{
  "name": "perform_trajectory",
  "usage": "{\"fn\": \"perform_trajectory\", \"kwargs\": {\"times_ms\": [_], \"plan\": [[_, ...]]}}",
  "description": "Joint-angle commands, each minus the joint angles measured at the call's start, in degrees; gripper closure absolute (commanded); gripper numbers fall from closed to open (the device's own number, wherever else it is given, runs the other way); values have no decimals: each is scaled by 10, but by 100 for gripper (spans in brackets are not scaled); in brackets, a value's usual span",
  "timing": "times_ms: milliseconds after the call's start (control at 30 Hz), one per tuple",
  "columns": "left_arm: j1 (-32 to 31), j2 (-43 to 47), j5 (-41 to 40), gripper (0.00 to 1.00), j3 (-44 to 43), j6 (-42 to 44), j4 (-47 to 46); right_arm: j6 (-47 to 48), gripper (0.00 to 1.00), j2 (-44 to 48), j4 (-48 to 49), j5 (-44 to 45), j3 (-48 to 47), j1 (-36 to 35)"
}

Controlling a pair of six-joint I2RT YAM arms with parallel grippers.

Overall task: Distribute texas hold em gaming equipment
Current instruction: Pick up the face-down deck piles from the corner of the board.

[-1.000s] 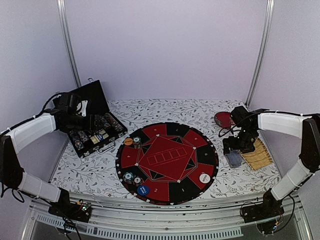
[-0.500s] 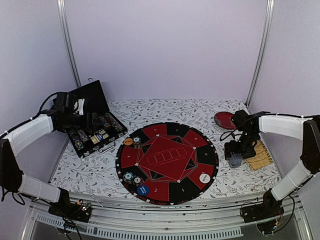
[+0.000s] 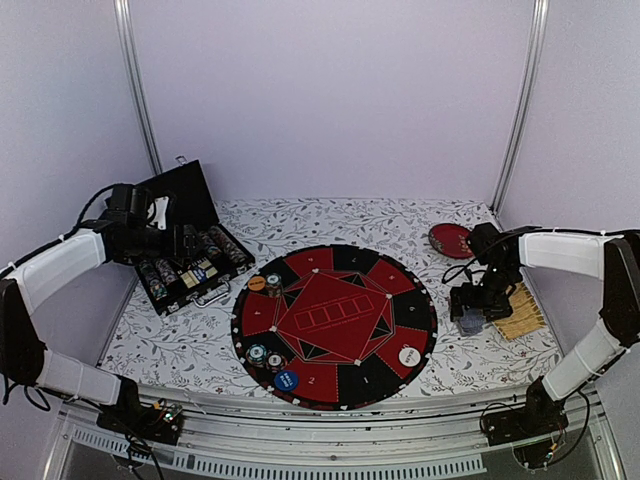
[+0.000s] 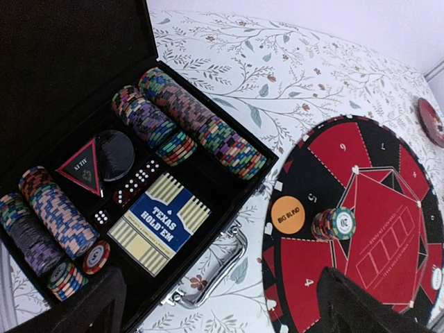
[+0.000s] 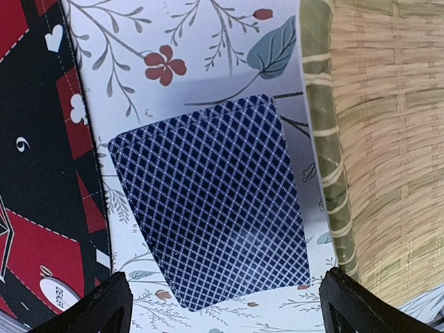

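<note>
A deck of playing cards [image 5: 211,201] with a blue lattice back lies face down on the floral cloth, between the round red-and-black game board [image 3: 340,320] and the straw mat. My right gripper [image 5: 222,313] hangs open right over it, one finger on each side, touching nothing. On the board sit an orange Big Blind button [image 4: 288,214], a chip stack [image 4: 334,224], two low chip stacks [image 3: 265,356], a blue button [image 3: 286,380] and a white button [image 3: 409,355]. My left gripper [image 4: 229,316] is open and empty above the front edge of the open black case [image 3: 190,265].
The case holds rows of striped chips [image 4: 201,128], a Texas Hold'em card box [image 4: 158,222], dice and a black disc. Its raised lid stands behind. A dark red plate [image 3: 449,239] lies at the back right. The straw mat [image 3: 515,310] borders the deck on the right.
My right gripper has moved down and toward me until it covers the deck. The left arm has shifted only slightly over the case.
</note>
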State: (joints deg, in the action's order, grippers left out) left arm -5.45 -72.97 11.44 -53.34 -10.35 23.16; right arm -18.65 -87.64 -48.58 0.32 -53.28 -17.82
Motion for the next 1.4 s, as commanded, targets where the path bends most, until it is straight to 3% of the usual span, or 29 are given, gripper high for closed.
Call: {"fn": "perform_trajectory", "kwargs": {"times_ms": [0,200,467,767,1033,1233,1367], "plan": [[9,10,10,2,9,0,-10,1,3,-18,19,-16,7,5],[10,12,10,2,10,1,-12,10,3,-53,29,-34,7,5],[13,14,10,2,10,1,-12,10,15,-98,33,-33,8,5],[17,16,12,2,11,1,-14,0,15,-112,39,-17,9,4],[18,18,12,2,13,1,-14,5,43,-119,50,-27,13,4],[19,19,13,2,13,2,-15,7,57,-106,49,-31,12,4],[19,20,11,2,14,2,-15,9,59,-91,42,-34,5,1]]}}
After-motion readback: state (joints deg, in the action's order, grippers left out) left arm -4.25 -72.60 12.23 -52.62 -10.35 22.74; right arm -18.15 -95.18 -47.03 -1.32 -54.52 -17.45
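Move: The face-down deck pile lies about 4 cm ahead of the right hand, neither left nor right, its middle some 3 cm below. Its neighbours are the woven mat, about 7 cm ahead and 10 cm right of that hand, and the white dealer button, some 6 cm back and 12 cm left, both roughly 4 cm lower. From the left hand the deck pile is about 8 cm back, 64 cm right and 16 cm down. The right hand sinks about 3 cm over the deck pile's near end and pinches its side edges between the fingers. ##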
